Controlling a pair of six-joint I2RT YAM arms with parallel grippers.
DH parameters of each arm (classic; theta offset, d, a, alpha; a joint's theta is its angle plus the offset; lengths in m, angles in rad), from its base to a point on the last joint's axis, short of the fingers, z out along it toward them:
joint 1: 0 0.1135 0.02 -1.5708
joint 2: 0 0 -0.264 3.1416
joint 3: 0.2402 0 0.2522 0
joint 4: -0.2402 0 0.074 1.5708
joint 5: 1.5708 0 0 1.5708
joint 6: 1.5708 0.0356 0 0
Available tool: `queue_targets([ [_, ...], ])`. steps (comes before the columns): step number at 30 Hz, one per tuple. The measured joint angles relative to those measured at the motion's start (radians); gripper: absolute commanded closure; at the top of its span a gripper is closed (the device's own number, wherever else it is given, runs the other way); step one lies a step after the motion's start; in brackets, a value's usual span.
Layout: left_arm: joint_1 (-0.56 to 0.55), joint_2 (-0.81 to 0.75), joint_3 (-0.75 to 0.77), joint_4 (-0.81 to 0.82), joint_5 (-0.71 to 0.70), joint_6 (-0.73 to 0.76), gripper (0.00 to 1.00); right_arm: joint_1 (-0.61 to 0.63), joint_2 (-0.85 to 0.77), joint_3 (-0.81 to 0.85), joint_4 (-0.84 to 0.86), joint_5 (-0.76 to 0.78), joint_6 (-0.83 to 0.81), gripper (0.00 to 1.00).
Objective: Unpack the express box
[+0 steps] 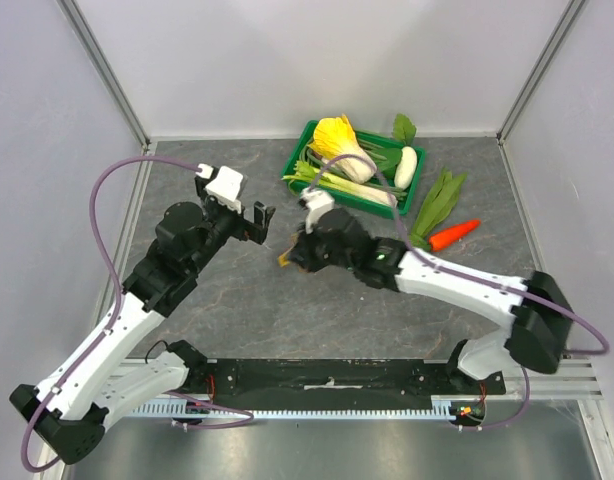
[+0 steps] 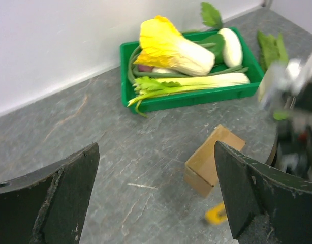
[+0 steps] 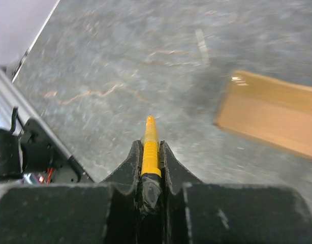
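Note:
The express box [image 2: 213, 158] is a small brown cardboard box lying closed on the grey table, right of centre in the left wrist view. In the right wrist view the box [image 3: 272, 121] lies ahead and to the right of the fingers. From above it is hidden under the right wrist. My right gripper [image 3: 150, 145] is shut on a yellow pen-like cutter [image 3: 150, 136], whose tip points forward, left of the box. The cutter's tip [image 2: 217, 215] shows just in front of the box. My left gripper [image 2: 156, 147] is open and empty, a short way left of the box. In the top view the left gripper [image 1: 259, 222] faces the right gripper [image 1: 290, 257].
A green crate [image 1: 298, 160] with cabbage, celery and a white vegetable stands at the back, behind the box. Leafy greens [image 1: 438, 200] and a carrot [image 1: 454, 234] lie on the table to its right. White walls close in the back and both sides.

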Motion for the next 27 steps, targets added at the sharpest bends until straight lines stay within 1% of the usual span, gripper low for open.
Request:
queue_targets([
  [4,0.0,-0.034,0.001,-0.067,-0.092,-0.07,0.0,0.102,0.163,0.051,0.049,-0.056,-0.004,1.0],
  [8,0.001,-0.064,0.006,-0.129,-0.128,-0.142,0.0,0.134,0.25,0.055,0.042,-0.096,0.006,1.0],
  [14,0.001,-0.092,0.008,-0.188,-0.094,-0.229,0.0,0.139,0.238,-0.002,0.053,-0.117,0.062,0.99],
  [15,0.001,-0.093,0.008,-0.197,-0.081,-0.238,0.0,0.146,0.228,-0.026,0.055,-0.116,0.074,0.95],
  [19,0.001,-0.089,0.008,-0.225,-0.034,-0.264,0.0,0.169,0.193,-0.12,0.033,-0.094,0.128,0.91],
  [20,0.001,-0.087,0.008,-0.233,-0.029,-0.272,0.0,0.171,0.189,-0.137,0.032,-0.087,0.14,0.88],
  [21,0.001,-0.085,0.008,-0.238,-0.025,-0.279,0.0,0.171,0.185,-0.153,0.032,-0.075,0.156,0.81],
  [23,0.001,-0.08,0.008,-0.256,-0.01,-0.294,0.0,0.169,0.17,-0.173,0.042,-0.063,0.19,0.71],
  [24,0.001,-0.077,0.008,-0.265,-0.003,-0.301,0.0,0.169,0.161,-0.183,0.046,-0.05,0.204,0.55],
  [27,0.001,-0.074,0.008,-0.285,0.02,-0.312,0.0,0.171,0.12,-0.226,0.04,0.009,0.237,0.35],
])
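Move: The right gripper holds the yellow cutter. Take it to the bare table about 10 cm back of this hand, 1 cm to its left and 19 cm below. The brown box stands some 4 cm ahead of the hand and 2 cm to its right, about 15 cm lower; the green crate lies 22 cm ahead and 9 cm right. From the empty left gripper, that bare spot is roughly 14 cm back, 10 cm right and 32 cm down. Lower the right gripper about 13 cm while drawing it back some 9 cm, away from the box towards the bare table. Swing left about 6 cm at first, then return right, tipping the fingers down; near the table, start opening them halfway to free the cutter. Ease the open, empty left gripper back and down about 4 cm each, tipping it down too. ##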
